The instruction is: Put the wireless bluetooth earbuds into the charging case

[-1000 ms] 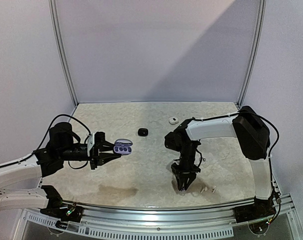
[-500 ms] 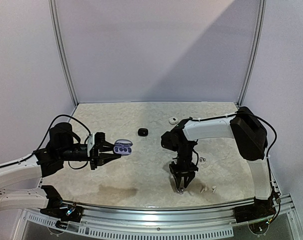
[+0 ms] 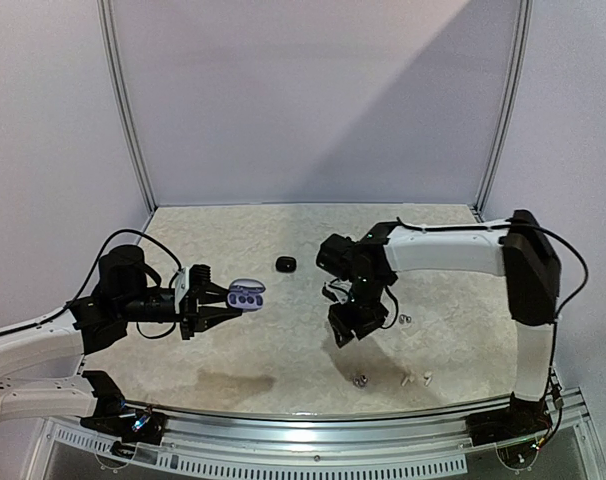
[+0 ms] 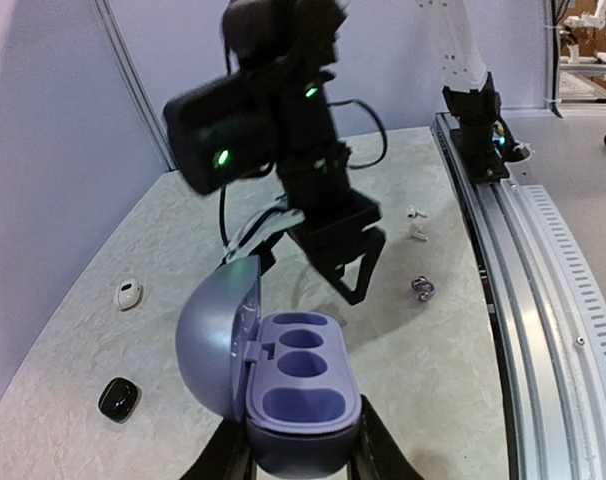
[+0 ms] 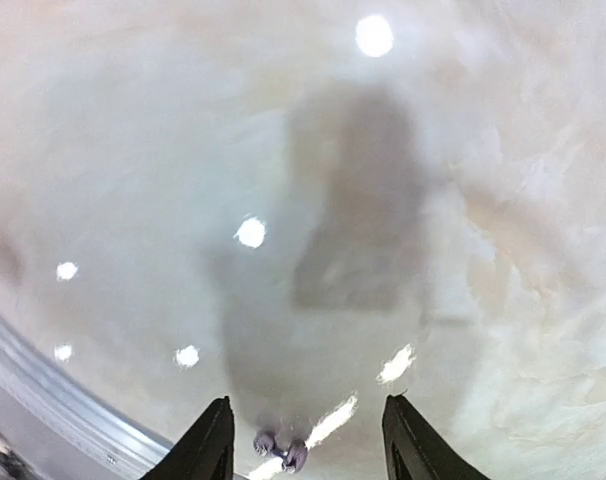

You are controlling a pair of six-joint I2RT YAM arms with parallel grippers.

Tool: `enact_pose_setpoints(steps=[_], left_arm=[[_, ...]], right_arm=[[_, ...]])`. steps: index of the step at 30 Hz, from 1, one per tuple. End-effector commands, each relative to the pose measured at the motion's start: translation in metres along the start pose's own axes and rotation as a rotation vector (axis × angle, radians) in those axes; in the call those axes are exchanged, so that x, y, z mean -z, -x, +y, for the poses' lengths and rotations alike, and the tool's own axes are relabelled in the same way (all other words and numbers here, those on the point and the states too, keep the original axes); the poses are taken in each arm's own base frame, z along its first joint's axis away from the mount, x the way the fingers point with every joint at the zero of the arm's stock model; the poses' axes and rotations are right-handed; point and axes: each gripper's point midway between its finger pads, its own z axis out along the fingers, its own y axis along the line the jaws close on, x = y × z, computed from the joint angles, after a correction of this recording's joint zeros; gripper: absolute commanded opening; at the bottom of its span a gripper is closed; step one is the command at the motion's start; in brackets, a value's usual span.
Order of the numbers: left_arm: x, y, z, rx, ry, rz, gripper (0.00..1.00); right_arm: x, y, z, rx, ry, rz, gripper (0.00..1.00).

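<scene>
My left gripper (image 3: 219,303) is shut on the base of the open purple charging case (image 3: 245,293), held above the table's left side. In the left wrist view the case (image 4: 301,382) shows empty wells, its lid (image 4: 215,335) tipped left. A dark purplish pair of earbuds (image 3: 361,379) lies on the table near the front edge. My right gripper (image 3: 347,328) hangs open above and behind them, holding nothing. In the right wrist view the earbuds (image 5: 281,453) lie far below, between the open fingers (image 5: 211,445). White stemmed earbuds (image 3: 407,380) lie just right of the purplish pair.
A black case (image 3: 285,263) and a white case (image 3: 347,240) sit toward the back of the marble-patterned table. A tiny dark item (image 3: 405,319) lies right of my right gripper. A metal rail (image 4: 503,250) runs along the near edge.
My right gripper opened, left the purplish earbuds on the table and rose up and back to the left. The left arm with the case has not moved.
</scene>
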Motion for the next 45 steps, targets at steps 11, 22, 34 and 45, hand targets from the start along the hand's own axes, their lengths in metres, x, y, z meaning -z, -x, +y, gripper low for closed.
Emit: enact_pose_setpoints(steps=[11,22,34,45], left_arm=[[0.001,0.0,-0.001,-0.02,-0.009,0.028,0.0],[-0.001,-0.002,0.0,-0.023,-0.013,0.04,0.0],[-0.002,-0.005,-0.001,-0.012,-0.019,0.045,0.0],[-0.002,-0.005,-0.002,-0.009,-0.023,0.045,0.0]], right_arm=[[-0.006,-0.114,0.039,1.358,-0.102,-0.205,0.37],[-0.036,-0.103,0.023,1.497,-0.235,-0.174,0.28],[-0.042,-0.098,0.009,1.499,-0.309,-0.162,0.21],[-0.039,-0.082,0.004,1.503,-0.36,-0.18,0.21]])
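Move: The near pair of shiny earbuds lies about 9 cm back and 4 cm to the right of the right hand, some 4 cm below it. The white earbuds stand 8 cm back and 14 cm right, the other shiny earbuds 5 cm ahead and 12 cm right, all on the table. From the left hand, still holding the open case, the near pair is some 5 cm back, 20 cm right and 20 cm down. Right hand arcs back about 12 cm, turns some 80 degrees counter-clockwise, lowers beside the earbuds, narrowing its fingers. ##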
